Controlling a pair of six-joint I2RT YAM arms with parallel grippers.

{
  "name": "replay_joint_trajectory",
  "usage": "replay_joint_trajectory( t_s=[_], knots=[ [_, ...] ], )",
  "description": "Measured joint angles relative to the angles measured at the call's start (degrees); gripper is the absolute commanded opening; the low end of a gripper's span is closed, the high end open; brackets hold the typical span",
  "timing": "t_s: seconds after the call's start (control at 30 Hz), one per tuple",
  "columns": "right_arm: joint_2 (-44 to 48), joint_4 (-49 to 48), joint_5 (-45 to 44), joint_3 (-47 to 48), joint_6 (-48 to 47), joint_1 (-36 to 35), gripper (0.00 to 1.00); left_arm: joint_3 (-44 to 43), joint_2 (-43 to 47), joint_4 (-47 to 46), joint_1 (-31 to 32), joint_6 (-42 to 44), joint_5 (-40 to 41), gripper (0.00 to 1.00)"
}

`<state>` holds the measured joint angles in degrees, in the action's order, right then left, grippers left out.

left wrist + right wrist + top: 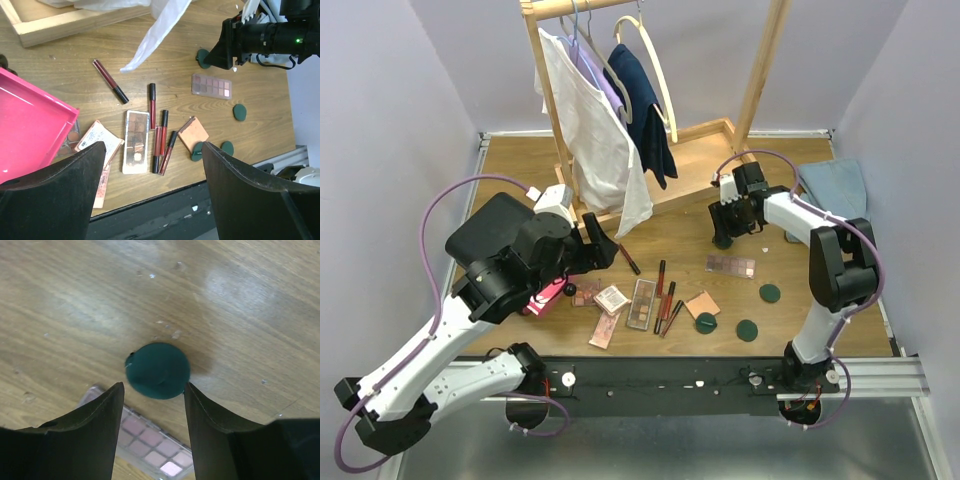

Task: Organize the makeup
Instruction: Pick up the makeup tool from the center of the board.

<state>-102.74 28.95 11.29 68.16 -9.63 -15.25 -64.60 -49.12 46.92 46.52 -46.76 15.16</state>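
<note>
The makeup lies scattered on the wooden table: a pink eyeshadow palette, a brown palette, dark-red tubes, a peach compact and green discs. My right gripper points down over one green disc. Its jaws are open and straddle the disc's near edge. The right fingertip meets the disc's rim, and a gap shows at the left one. The pink palette lies just in front. My left gripper hangs wide open and empty above the tubes and brown palette.
A wooden clothes rack with a white shirt and a navy garment stands at the back, its base frame on the table. A blue cloth lies at the far right. A pink drawer sits left of the makeup.
</note>
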Motion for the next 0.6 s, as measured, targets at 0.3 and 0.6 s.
replay_joint_trajectory(
  t_s=[0.3, 0.6],
  knots=[
    [-4.2, 0.92, -2.01, 1.77, 1.29, 0.33, 0.39, 3.72, 3.45, -0.7, 0.0, -1.99, 1.05, 0.87],
    [-4.63, 1.03, 0.28, 2.03, 1.95, 0.33, 0.02, 5.29, 3.54, -3.06, 0.02, -2.62, 0.98, 0.87]
  ],
)
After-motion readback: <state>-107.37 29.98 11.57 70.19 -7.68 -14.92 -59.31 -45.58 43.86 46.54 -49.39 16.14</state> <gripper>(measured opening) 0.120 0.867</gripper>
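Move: The makeup tool, a round dark green puff lying flat, is almost under my open right fingers, about 3 cm below and 1 cm ahead. An eyeshadow palette lies about 5 cm back and 2 cm to the right of my right hand; a second green puff is some 13 cm back and 13 cm to its right. From my left hand, the makeup tool lies roughly 12 cm ahead, 28 cm to the right and 26 cm below. I sink my right hand straight down, about 2 cm, onto the green makeup tool with the fingers still pointing steeply at the table. Near the bottom I hold that height and close my half-open fingers nearly shut, pinching the puff by its near part. ##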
